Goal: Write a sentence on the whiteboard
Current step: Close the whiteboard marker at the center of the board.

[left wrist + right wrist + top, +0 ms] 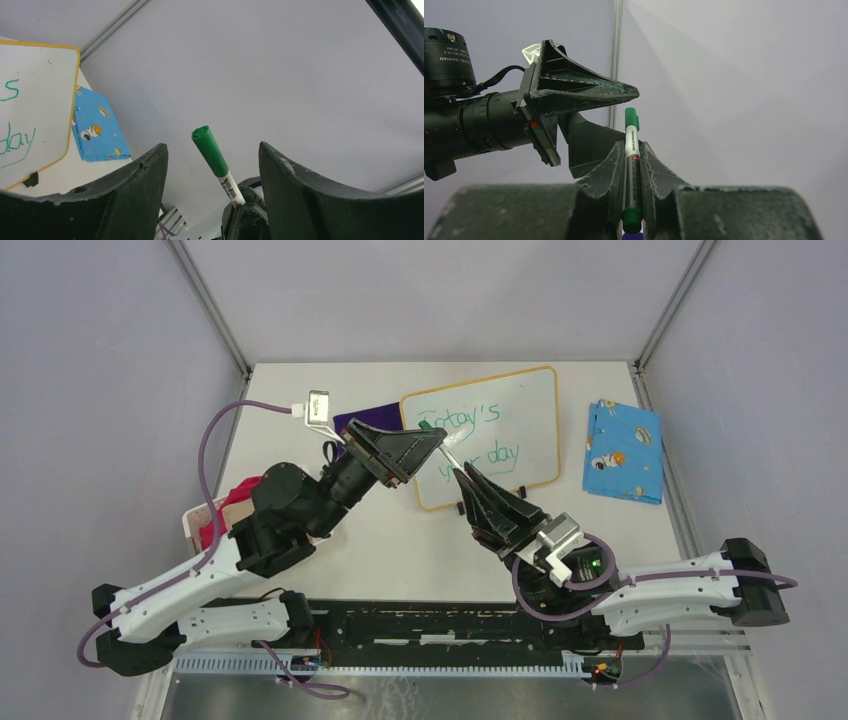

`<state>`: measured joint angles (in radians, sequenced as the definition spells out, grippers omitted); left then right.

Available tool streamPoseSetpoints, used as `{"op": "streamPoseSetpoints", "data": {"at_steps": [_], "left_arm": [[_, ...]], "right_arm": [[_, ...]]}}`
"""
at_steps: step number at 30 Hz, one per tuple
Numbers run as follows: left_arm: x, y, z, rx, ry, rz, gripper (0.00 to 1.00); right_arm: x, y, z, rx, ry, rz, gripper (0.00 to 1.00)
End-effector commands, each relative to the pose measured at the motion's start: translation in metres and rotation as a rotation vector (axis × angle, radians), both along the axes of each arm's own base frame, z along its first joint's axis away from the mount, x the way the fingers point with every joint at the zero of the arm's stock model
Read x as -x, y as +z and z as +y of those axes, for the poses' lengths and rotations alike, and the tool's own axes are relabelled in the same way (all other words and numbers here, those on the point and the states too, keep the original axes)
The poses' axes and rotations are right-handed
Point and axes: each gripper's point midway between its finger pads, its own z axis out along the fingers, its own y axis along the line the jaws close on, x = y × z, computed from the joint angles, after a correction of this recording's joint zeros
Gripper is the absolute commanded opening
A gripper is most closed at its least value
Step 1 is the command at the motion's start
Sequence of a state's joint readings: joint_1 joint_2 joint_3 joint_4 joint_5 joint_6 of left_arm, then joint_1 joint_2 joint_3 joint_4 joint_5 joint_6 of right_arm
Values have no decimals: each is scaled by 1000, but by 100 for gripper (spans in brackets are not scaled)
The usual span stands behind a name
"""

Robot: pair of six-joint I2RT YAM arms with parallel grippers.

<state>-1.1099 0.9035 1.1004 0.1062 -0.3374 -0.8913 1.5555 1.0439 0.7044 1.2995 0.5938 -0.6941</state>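
Observation:
The whiteboard (525,405) lies at the back centre of the table, and the sentence (480,435) runs across it in green, in two slanted lines. My right gripper (466,476) is shut on the barrel of a green-capped marker (631,150) and holds it up over the board's near-left corner. My left gripper (212,145) is open. Its fingers (145,170) stand on both sides of the marker's green cap (210,150) with a gap on each side. The board's edge (40,90) shows at the left of the left wrist view.
A blue patterned cloth (623,450) lies to the right of the board and also shows in the left wrist view (97,132). A purple cloth (365,420) lies left of the board, under the left arm. A red cloth on a tray (225,510) sits at the table's left edge.

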Motion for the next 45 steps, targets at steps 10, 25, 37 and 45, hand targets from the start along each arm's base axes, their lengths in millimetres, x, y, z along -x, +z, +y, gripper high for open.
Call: {"op": "streamPoseSetpoints", "data": {"at_steps": [10, 25, 37, 45], "left_arm": [[1, 30, 6, 80, -6, -70, 49], [10, 21, -18, 82, -126, -67, 2], [16, -19, -47, 82, -251, 52, 2], [39, -41, -72, 32, -337, 75, 2]], "right_arm": [[5, 7, -12, -46, 33, -8, 0], [1, 4, -17, -50, 11, 8, 0], [-4, 7, -23, -70, -31, 17, 0], [-7, 10, -20, -57, -62, 10, 0]]}}
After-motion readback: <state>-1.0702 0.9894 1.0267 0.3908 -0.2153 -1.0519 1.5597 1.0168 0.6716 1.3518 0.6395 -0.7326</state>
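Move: The green cap, already on the marker's upper end, stands between the left gripper's open fingers, about 1 cm above its hand point and not offset ahead or sideways. The right fingertips, gripping the barrel, lie some 5 cm back, 4 cm to the right and 4 cm below the left hand. From the right hand the cap is roughly 5 cm ahead, 4 cm left and 5 cm up. The left fingers close from wide open and pinch the marker's green cap, the hand rising about 2 cm as they shut. The left hand then carries on right and slightly down towards the right gripper, rolling its left side down some 10 degrees, as if pressing the cap onto the barrel. The right hand keeps its grip and drifts nearly 2 cm right. ##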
